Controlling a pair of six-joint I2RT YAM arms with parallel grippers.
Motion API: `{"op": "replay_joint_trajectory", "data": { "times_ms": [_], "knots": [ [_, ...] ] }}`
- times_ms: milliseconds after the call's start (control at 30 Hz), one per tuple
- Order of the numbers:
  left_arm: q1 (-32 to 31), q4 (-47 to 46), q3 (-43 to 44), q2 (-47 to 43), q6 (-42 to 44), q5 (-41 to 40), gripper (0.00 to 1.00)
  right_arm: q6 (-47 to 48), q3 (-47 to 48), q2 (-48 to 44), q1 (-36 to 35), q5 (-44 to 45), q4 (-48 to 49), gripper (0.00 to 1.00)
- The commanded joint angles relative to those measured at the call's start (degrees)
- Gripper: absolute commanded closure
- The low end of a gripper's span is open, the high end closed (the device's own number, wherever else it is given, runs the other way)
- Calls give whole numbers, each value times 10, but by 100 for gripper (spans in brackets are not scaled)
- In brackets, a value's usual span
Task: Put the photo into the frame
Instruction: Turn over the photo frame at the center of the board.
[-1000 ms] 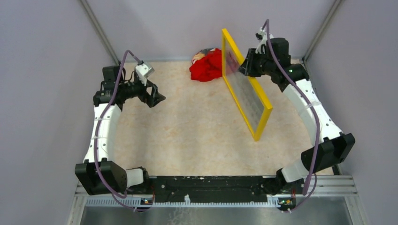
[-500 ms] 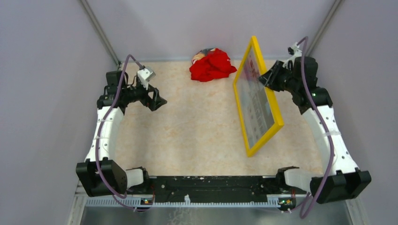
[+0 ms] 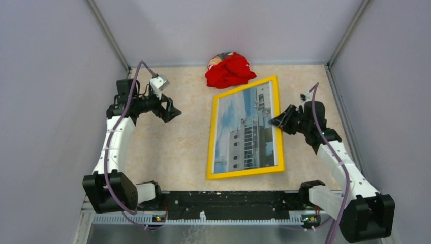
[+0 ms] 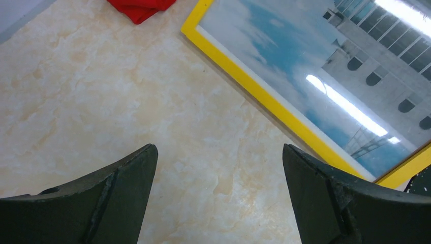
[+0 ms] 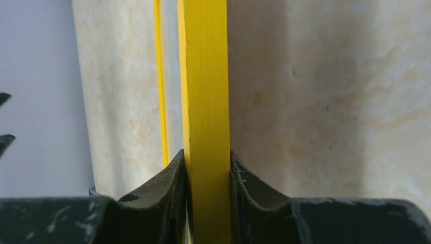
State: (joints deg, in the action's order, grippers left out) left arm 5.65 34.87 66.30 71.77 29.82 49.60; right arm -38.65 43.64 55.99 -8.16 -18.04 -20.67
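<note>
The frame [image 3: 212, 137], bright yellow, slants face up over the middle of the table, its right side held up. The photo [image 3: 244, 129] of a white building under blue sky shows inside it behind glass. My right gripper [image 3: 277, 122] is shut on the frame's right-hand bar; in the right wrist view the two fingers pinch the yellow bar [image 5: 206, 76] from both sides at the right gripper [image 5: 207, 157]. My left gripper [image 3: 172, 109] hangs open to the left of the frame, apart from it. In the left wrist view the left gripper [image 4: 218, 152] holds nothing, with the frame's corner [image 4: 254, 84] and the photo [image 4: 315, 56] beyond it.
A crumpled red cloth [image 3: 229, 71] lies at the back edge, just behind the frame's top; it also shows as the red cloth [image 4: 140, 7]. Grey walls enclose the table on three sides. The black base rail [image 3: 228, 198] runs along the near edge.
The right arm has swung the frame down from standing on edge to a slant, its right side still held up, and has drawn back toward the near right. The left arm has barely shifted.
</note>
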Motion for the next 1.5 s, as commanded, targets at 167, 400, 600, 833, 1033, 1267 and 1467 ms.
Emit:
{"op": "replay_joint_trajectory", "data": {
  "times_ms": [167, 400, 600, 833, 1033, 1267, 1467],
  "knots": [
    [3, 7, -11, -7, 27, 6, 1, -66, -136, -4, -5, -34, 174, 100],
    [2, 36, -5, -2, 47, 11, 1, -62, -206, 106, -6, -82, 327, 100],
    [3, 29, -21, -4, 48, 0, 1, -25, -221, 175, -6, -84, 348, 98],
    [3, -3, -44, -10, 31, 0, 1, 13, -203, 275, -50, -66, 332, 94],
    [3, -9, -46, -5, 27, -10, 1, 17, -192, 333, -57, -53, 355, 93],
    [2, -5, -53, -1, 35, -17, 1, 62, -130, 348, -57, -4, 261, 42],
    [3, -25, -55, 14, -2, -45, 1, 91, -87, 303, -57, 57, 174, 1]
  ]
}}
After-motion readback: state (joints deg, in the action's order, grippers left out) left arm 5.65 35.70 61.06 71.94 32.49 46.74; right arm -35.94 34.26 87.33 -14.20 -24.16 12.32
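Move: My right hand still grips the right rail of the face-up, tilted photo frame, whose middle lies about 10 cm left and 8 below, level fore and aft. The bare table spot where it will lie is centred roughly 17 cm left and 16 below; the red cloth lies about 22 cm ahead, 15 left and 15 below. From my idle left hand that spot is some 16 cm right, 4 back and 22 below. I lower the right rail of the frame down to the table with my right hand, about 16 cm, drawing it some 5 cm left and tipping my fingers further down. Then I open wide, let go of the rail and ease about 3 cm forward and 2 up. My open left hand sinks about 4 cm, well clear of the frame. ##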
